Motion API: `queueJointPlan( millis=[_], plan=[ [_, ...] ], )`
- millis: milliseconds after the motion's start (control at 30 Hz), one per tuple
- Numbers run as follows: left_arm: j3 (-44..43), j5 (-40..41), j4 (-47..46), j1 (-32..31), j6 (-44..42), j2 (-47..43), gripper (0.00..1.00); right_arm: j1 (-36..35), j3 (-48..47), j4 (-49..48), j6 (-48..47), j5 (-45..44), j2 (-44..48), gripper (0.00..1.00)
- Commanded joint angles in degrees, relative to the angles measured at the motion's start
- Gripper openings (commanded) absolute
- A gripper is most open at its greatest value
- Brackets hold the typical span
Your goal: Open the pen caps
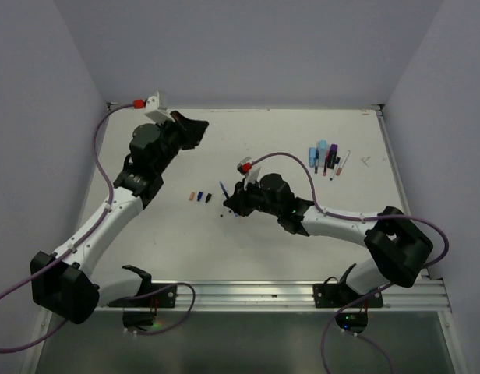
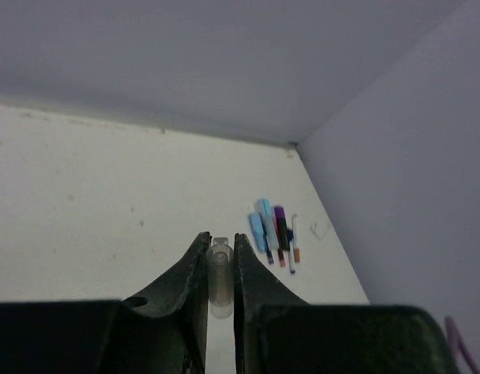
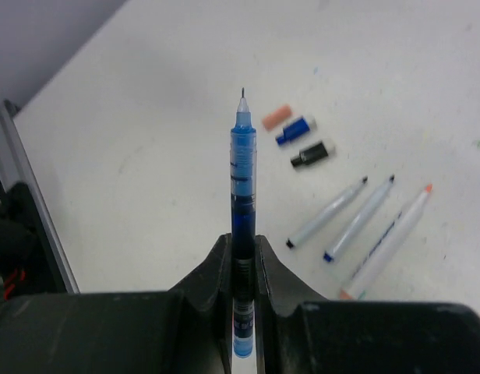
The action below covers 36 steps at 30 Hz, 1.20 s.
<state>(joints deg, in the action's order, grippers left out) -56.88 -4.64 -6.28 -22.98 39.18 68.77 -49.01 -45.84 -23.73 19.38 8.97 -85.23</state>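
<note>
My left gripper (image 2: pixel 220 238) is shut on a clear pen cap (image 2: pixel 220 269) and is held high over the back left of the table (image 1: pixel 185 128). My right gripper (image 3: pixel 242 240) is shut on an uncapped blue pen (image 3: pixel 242 167), whose bare tip points away from me; in the top view this gripper (image 1: pixel 234 201) sits at mid-table. Just beyond the tip lie three loose pen caps: orange (image 3: pixel 277 117), blue (image 3: pixel 295 130) and black (image 3: pixel 312 153). Three uncapped white pens (image 3: pixel 358 218) lie to the right of them.
A cluster of several capped pens and markers (image 1: pixel 326 156), light blue, purple and white, lies at the back right near the wall (image 2: pixel 275 234). The three caps show in the top view as a short row (image 1: pixel 199 196). A metal rail (image 1: pixel 302 294) runs along the near edge.
</note>
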Motion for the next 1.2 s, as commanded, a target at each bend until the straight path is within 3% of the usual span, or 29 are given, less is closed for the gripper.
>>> queueJointPlan(
  millis=[0, 100, 200, 433, 633, 833, 1167],
  plan=[
    [-5.8, 10.5, -12.8, 0.9, -4.4, -2.0, 0.00, -0.4, 4.0, -0.4, -0.8, 2.7, -0.3, 0.00],
    [-6.5, 12.8, -15.5, 1.4, -6.0, -2.9, 0.00, -0.5, 6.3, -2.1, 0.0, 2.5, 0.0, 0.00],
    [-8.7, 12.7, -11.9, 2.2, -8.2, -2.7, 0.00, -0.4, 7.3, -1.5, 2.0, -0.1, 0.8, 0.00],
    [-10.5, 11.8, 16.1, 2.9, -15.7, 1.1, 0.00, 0.8, 2.1, 14.3, 5.0, -13.9, 0.4, 0.00],
    [-7.2, 12.2, 31.0, 4.8, -20.0, 7.4, 0.05, 3.6, -5.5, 23.2, 7.7, -17.3, -4.8, 0.00],
    [-8.0, 11.7, 37.5, 5.6, -22.5, 18.2, 0.07, 6.1, -13.3, 28.3, 10.0, -14.1, -13.4, 0.04],
    [-10.2, 10.4, 37.9, 5.6, -24.7, 31.1, 0.10, 6.1, -17.4, 28.4, 9.9, -12.8, -20.1, 0.12]
  ],
)
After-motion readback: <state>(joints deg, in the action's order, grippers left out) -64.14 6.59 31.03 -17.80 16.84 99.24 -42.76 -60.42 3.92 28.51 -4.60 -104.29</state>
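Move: The left hand, gripping the clear cap, is bound for bare table just left of the orange cap; the orange cap lies some 31 cm below the hand, 3 cm back and 7 cm left. Level with that, the blue cap is about 5 cm and the black cap 2 cm left of the hand. The right hand, gripping the blue pen, has the orange-tipped pen about 17 cm below, 7 cm ahead and 3 cm right; the blue-tipped pen lies 7 cm straight ahead, equally low. Still gripping the clear cap, the left hand first lifts about 11 cm, then swoops down nearly 40 cm and leftward towards the orange cap's left side, its wrist tipping from level to steeply down. The right hand keeps the blue pen and sinks 13 cm in all, going slightly back and right, then forward and right past the laid-out pens, turning clockwise and tilting further down. ##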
